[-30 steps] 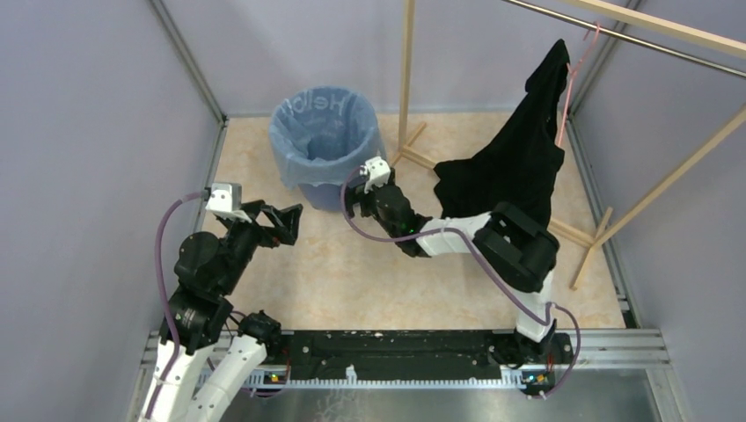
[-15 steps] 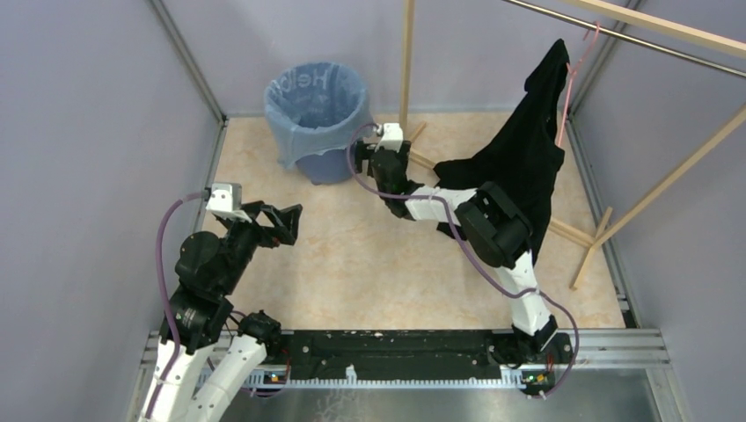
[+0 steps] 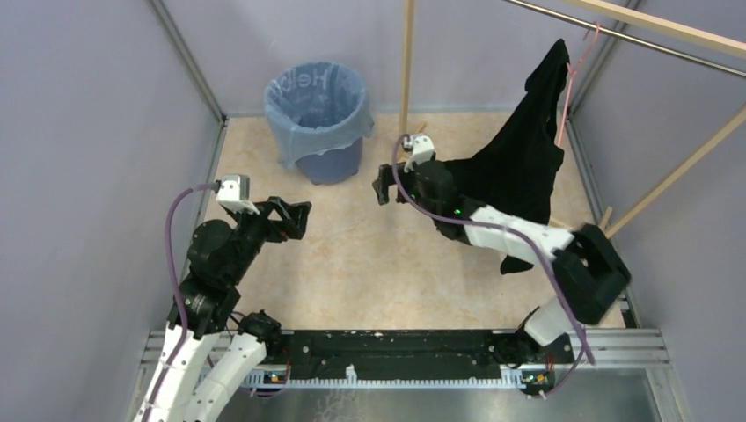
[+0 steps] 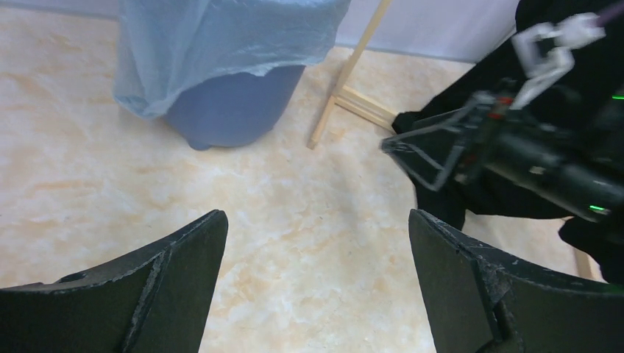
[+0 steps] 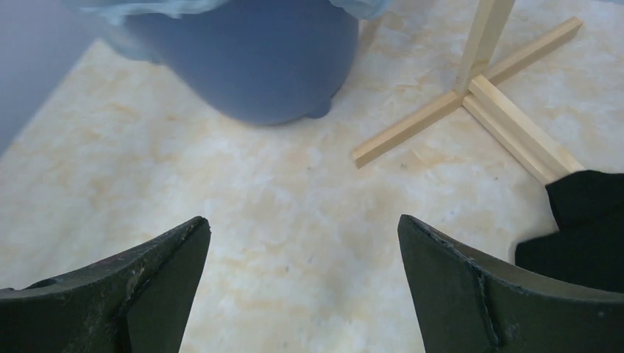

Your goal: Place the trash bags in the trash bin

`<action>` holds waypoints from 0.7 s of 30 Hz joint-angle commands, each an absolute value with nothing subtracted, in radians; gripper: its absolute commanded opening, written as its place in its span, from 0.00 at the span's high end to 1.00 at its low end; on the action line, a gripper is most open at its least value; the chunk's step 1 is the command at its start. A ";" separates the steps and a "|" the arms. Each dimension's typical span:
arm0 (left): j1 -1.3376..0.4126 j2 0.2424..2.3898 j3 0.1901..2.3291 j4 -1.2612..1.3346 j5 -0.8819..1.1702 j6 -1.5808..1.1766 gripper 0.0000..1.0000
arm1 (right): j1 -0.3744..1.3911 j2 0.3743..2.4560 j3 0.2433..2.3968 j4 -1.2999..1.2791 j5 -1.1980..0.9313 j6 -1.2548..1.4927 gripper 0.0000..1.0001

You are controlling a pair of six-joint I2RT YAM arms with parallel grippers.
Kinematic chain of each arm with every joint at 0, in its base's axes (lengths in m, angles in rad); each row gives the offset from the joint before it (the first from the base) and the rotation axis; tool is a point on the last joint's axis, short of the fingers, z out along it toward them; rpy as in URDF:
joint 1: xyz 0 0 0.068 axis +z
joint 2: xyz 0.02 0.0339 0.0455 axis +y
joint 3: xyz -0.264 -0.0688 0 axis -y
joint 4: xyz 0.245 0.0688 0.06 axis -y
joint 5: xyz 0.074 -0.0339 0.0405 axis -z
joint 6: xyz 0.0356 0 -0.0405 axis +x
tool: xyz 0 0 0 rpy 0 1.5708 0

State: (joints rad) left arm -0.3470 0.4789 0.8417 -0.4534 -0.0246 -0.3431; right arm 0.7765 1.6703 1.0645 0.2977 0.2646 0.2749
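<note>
The round blue trash bin (image 3: 339, 163) stands at the back left of the floor. The thin light-blue trash bag (image 3: 295, 141) lines it, its edge folded out over the rim with faint lettering. In the left wrist view the bag (image 4: 221, 37) hangs over the bin (image 4: 235, 110). My left gripper (image 3: 302, 220) is open and empty, short of the bin. My right gripper (image 3: 378, 186) is open and empty, to the right of the bin. Its wrist view shows the bin's lower wall (image 5: 257, 59) ahead; only slivers of bag show at the top edge.
A black garment (image 3: 528, 158) hangs on a pink hanger (image 3: 572, 70) from a wooden rack, whose post (image 3: 406, 61) and cross-shaped foot (image 5: 471, 103) stand just right of the bin. Purple walls enclose the marbled floor (image 3: 352, 264). My right arm (image 4: 530, 162) reaches across the left wrist view.
The bin slid back and left with the right gripper against it. That gripper then drew away to the right. My left gripper crept slightly forward and right. Both stayed open.
</note>
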 commanded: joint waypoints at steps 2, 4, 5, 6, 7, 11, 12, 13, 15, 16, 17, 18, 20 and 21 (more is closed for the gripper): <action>-0.350 0.560 0.794 -0.342 0.052 -0.480 0.01 | 0.786 1.308 0.851 0.081 0.074 0.291 0.01; -0.348 0.575 0.768 -0.300 0.068 -0.531 0.01 | 0.787 1.184 0.800 -0.023 0.076 0.283 0.01; -0.348 0.581 0.760 -0.281 0.076 -0.551 0.01 | 0.787 1.130 0.795 -0.084 0.077 0.271 0.01; -0.348 0.590 0.760 -0.264 0.081 -0.564 0.01 | 0.786 1.072 0.809 -0.143 0.083 0.257 0.01; -0.348 0.600 0.772 -0.259 0.083 -0.567 0.01 | 0.787 1.023 0.839 -0.202 0.095 0.246 0.01; -0.347 0.662 0.921 -0.290 0.046 -0.492 0.01 | 0.786 0.861 1.019 -0.407 0.162 0.195 0.01; -0.348 0.681 0.982 -0.321 0.031 -0.458 0.01 | 0.786 0.831 1.071 -0.435 0.177 0.184 0.01; -0.348 0.698 1.042 -0.342 0.017 -0.432 0.01 | 0.787 0.807 1.119 -0.460 0.180 0.171 0.01; -0.347 0.724 1.157 -0.373 0.009 -0.401 0.01 | 0.787 0.757 1.201 -0.481 0.196 0.149 0.01; -0.348 0.732 1.217 -0.382 -0.020 -0.396 0.01 | 0.786 0.739 1.236 -0.483 0.210 0.143 0.01; -0.347 0.734 1.250 -0.386 -0.026 -0.399 0.01 | 0.786 0.723 1.276 -0.480 0.228 0.143 0.01; -0.348 0.734 1.274 -0.383 -0.022 -0.403 0.01 | 0.786 0.714 1.312 -0.476 0.248 0.144 0.01; -0.348 0.728 1.308 -0.377 -0.007 -0.408 0.01 | 0.786 0.705 1.383 -0.477 0.278 0.144 0.01; -0.348 0.726 1.322 -0.377 -0.007 -0.410 0.01 | 0.787 0.703 1.412 -0.482 0.298 0.145 0.01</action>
State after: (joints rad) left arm -0.3470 0.7467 1.2518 -0.3927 0.0059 -0.4351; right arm 0.7769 0.7216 1.2968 -0.4381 0.2085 0.1730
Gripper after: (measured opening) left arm 0.987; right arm 0.986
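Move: The trash bin, already lined with the trash bag, stands about 18 cm ahead of the right hand and 17 cm to its left, its middle some 3 cm lower. From that hand the rack foot lies roughly 19 cm ahead, 2 cm right and 17 cm down; the black garment's middle is some 5 cm ahead and 28 cm right, at about hand height. From the left hand the bin is about 34 cm ahead, 2 cm right and 18 cm below. Touching nothing, the right hand pulls away from the lined bin, up nearly 30 cm and back and right by almost 20 cm each, climbing fastest late as its fingers tip up about 20 degrees. The left hand dips a few centimetres forward and right, then rises steeply, its fingers tipping down and then up. Both grippers stay open. ##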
